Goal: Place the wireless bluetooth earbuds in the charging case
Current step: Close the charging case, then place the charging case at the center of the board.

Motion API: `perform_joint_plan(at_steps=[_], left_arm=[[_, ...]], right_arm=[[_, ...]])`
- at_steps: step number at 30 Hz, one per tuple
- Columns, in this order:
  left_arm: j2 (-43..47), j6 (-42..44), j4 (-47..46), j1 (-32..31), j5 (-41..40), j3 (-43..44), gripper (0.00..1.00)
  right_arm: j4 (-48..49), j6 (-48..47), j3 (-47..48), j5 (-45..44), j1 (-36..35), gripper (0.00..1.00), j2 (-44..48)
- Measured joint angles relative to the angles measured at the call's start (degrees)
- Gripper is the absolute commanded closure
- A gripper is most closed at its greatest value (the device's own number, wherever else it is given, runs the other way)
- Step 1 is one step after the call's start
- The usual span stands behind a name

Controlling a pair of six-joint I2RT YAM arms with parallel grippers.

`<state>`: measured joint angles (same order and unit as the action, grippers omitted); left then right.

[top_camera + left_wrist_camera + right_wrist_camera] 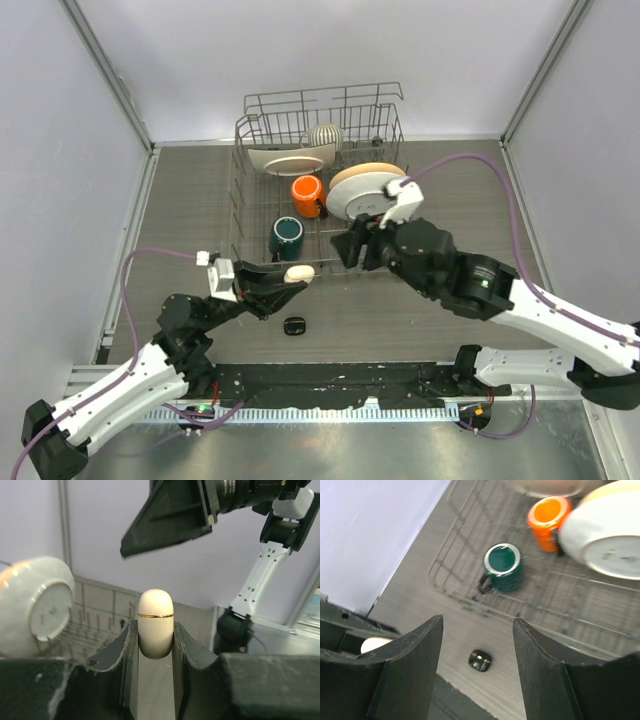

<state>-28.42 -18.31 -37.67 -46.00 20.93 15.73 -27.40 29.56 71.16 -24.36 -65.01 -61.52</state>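
My left gripper (288, 279) is shut on a cream-white oval charging case (299, 272) with a thin gold seam. In the left wrist view the case (155, 622) stands upright between the two dark fingers, its lid shut, with my left gripper (156, 632) clamped round its lower half. A small black charging case (294, 326) lies on the table just in front; the right wrist view shows the black case (480, 660) far below. My right gripper (350, 247) hovers open above and to the right of the cream case, and nothing sits in my right gripper (477, 625). The earbuds are out of view.
A wire dish rack (243, 200) stands behind both grippers. It holds a green mug (287, 236), an orange mug (307, 192), a tilted cream plate (362, 190) and a white dish (290, 160). Frame posts and side walls bound the table.
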Motion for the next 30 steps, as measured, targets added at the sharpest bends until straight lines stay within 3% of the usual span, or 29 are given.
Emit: perform_joint_plan(at_steps=[8, 13, 21, 30], left_arm=[[-9.0, -13.5, 4.7, -2.2, 1.8, 0.0, 1.0], [-19.4, -17.0, 5.5, -9.7, -0.7, 0.0, 1.0], [-40.0, -21.8, 1.3, -17.1, -7.7, 0.2, 1.0], [-55.7, -22.9, -1.4, -24.5, -21.6, 5.4, 0.85]], right_arm=[[0.2, 3.6, -6.9, -12.0, 2.3, 0.37, 12.6], [-0.2, 6.2, -9.3, -14.3, 2.3, 0.37, 14.4], [-1.4, 8.4, -11.5, -14.6, 2.3, 0.37, 13.7], [-1.4, 8.8, -11.7, -14.6, 2.3, 0.37, 12.7]])
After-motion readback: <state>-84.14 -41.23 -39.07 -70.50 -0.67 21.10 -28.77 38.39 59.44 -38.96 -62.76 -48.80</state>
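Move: The closed charging case is still pinched in the left fingers. The bare tabletop it is heading for lies about 11 cm to that hand's right, 3 cm back and 27 cm below. The black case is almost straight under the hand, perhaps 2 cm left and 27 cm down; the green mug is some 20 cm ahead, 4 cm left and 20 cm lower. From the empty right hand, that spot is roughly 7 cm back, 3 cm right and 30 cm down. Still pinching the closed charging case, the left hand sinks about 25 cm towards the bare table to the right of the black case, going some 11 cm right and slightly back, while its fingers tip from slanting up to slanting down, roughly 45 degrees. The open, empty right hand draws off to the right, about 8 cm, turning clockwise, then almost stands. ##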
